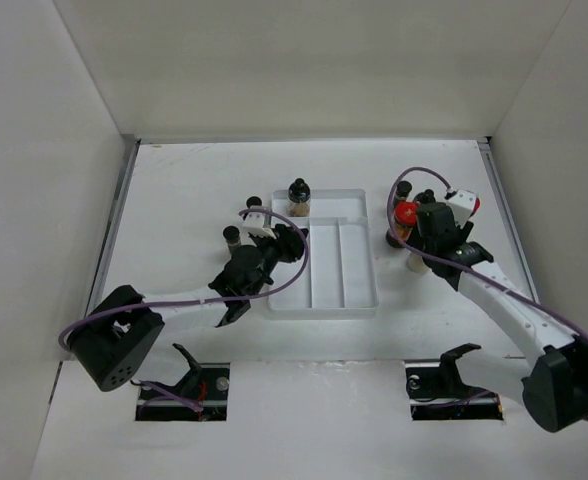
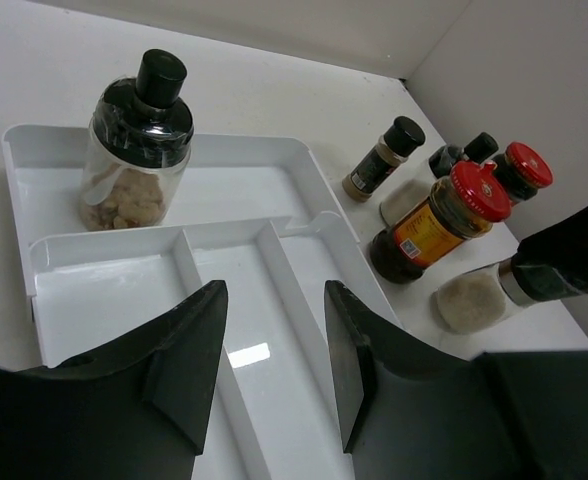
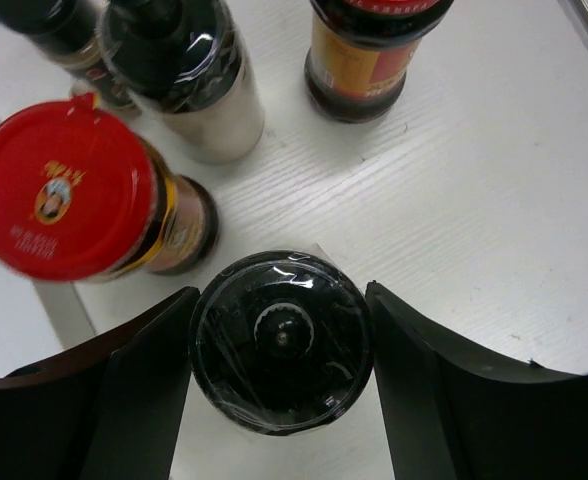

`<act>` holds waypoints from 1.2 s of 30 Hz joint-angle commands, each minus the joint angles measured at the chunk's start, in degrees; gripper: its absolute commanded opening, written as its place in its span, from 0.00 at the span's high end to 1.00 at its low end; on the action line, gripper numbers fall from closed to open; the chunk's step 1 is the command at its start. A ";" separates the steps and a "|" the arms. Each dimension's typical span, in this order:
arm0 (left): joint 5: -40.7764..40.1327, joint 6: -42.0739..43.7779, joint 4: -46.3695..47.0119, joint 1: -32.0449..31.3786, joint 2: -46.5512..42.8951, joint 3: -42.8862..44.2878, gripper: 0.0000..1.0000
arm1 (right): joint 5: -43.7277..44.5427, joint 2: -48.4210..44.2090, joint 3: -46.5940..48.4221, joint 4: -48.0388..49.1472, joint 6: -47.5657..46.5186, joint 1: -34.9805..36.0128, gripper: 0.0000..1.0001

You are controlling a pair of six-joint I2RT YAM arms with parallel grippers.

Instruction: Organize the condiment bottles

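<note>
My right gripper [image 3: 281,292] is shut on the black lid of a shaker [image 3: 281,345] that stands on the table; this shaker also shows in the left wrist view [image 2: 469,300]. Around it stand a red-capped jar [image 3: 64,190], a black-capped tan shaker [image 3: 189,80] and a dark orange-labelled bottle [image 3: 369,50]. This group is right of the white tray [image 1: 372,290], under my right gripper [image 1: 415,245]. A black-capped shaker [image 2: 134,150] stands in the tray's back compartment. My left gripper [image 2: 274,300] is open and empty above the tray's front compartments.
Two small black-capped bottles [image 1: 232,237] [image 1: 253,204] stand left of the tray, beside my left gripper [image 1: 264,272]. A slim black-capped vial [image 2: 384,160] and a second red-capped jar [image 2: 519,170] stand behind the group. White walls enclose the table.
</note>
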 commanded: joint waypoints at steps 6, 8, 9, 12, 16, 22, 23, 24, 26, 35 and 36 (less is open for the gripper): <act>-0.08 -0.51 5.43 0.65 -1.38 -1.70 0.58 | 3.73 -10.12 9.13 -10.74 3.58 11.28 0.51; -0.69 -0.34 5.78 0.65 -2.08 -2.14 0.58 | 2.69 -8.90 12.38 -10.49 3.40 14.09 0.50; -1.13 -0.25 6.04 0.65 -2.08 -2.32 0.58 | 2.42 -7.07 14.66 -9.79 2.96 16.02 0.50; -2.01 0.01 6.57 0.65 -1.91 -2.67 0.58 | 1.80 -1.62 18.63 -5.14 0.51 18.67 0.49; -2.28 0.28 6.75 0.65 -1.73 -2.84 0.58 | -2.05 7.69 23.63 6.71 -3.80 19.38 0.49; -2.54 0.63 6.75 0.39 -1.03 -2.84 0.58 | -6.89 21.49 32.42 20.09 -8.20 18.77 0.48; -2.54 0.72 6.75 0.39 -1.12 -2.84 0.58 | -7.42 23.87 34.44 20.71 -8.38 18.42 0.48; -2.63 0.72 6.75 0.39 -1.29 -3.02 0.58 | -8.04 26.06 36.20 21.67 -8.73 18.06 0.48; -2.98 0.72 6.75 0.39 -1.47 -3.11 0.58 | -8.57 30.20 39.45 22.65 -8.99 17.71 0.48; -2.81 0.37 6.84 0.30 -0.68 -2.85 0.58 | -8.92 40.14 44.92 24.58 -9.70 15.43 0.48; -2.72 0.37 6.84 0.30 -0.50 -2.76 0.58 | -9.01 40.76 44.92 24.93 -9.43 15.08 0.48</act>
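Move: On the tray's far strip, the free spot just right of the nut jar lies about 15 cm ahead and 23 cm left of the right hand, some 8 cm below, and 17 cm ahead, 7 cm right and 12 cm below the left hand. From the right hand, the nut jar is some 14 cm ahead and 32 cm left, the red-lidded sauce jar 6 cm ahead and 6 cm left, and the black-capped squeeze bottle 10 cm ahead and 1 cm left. Keeping its grip on the powder jar's black cap, the right hand draws back about 3 cm while lifting and swinging left, rounding the near side of the sauce jar. Once some 10 cm up it sweeps forward and left to the tray's far strip, sinking about 4 cm on the way and turning nearly 30 degrees counter-clockwise. ##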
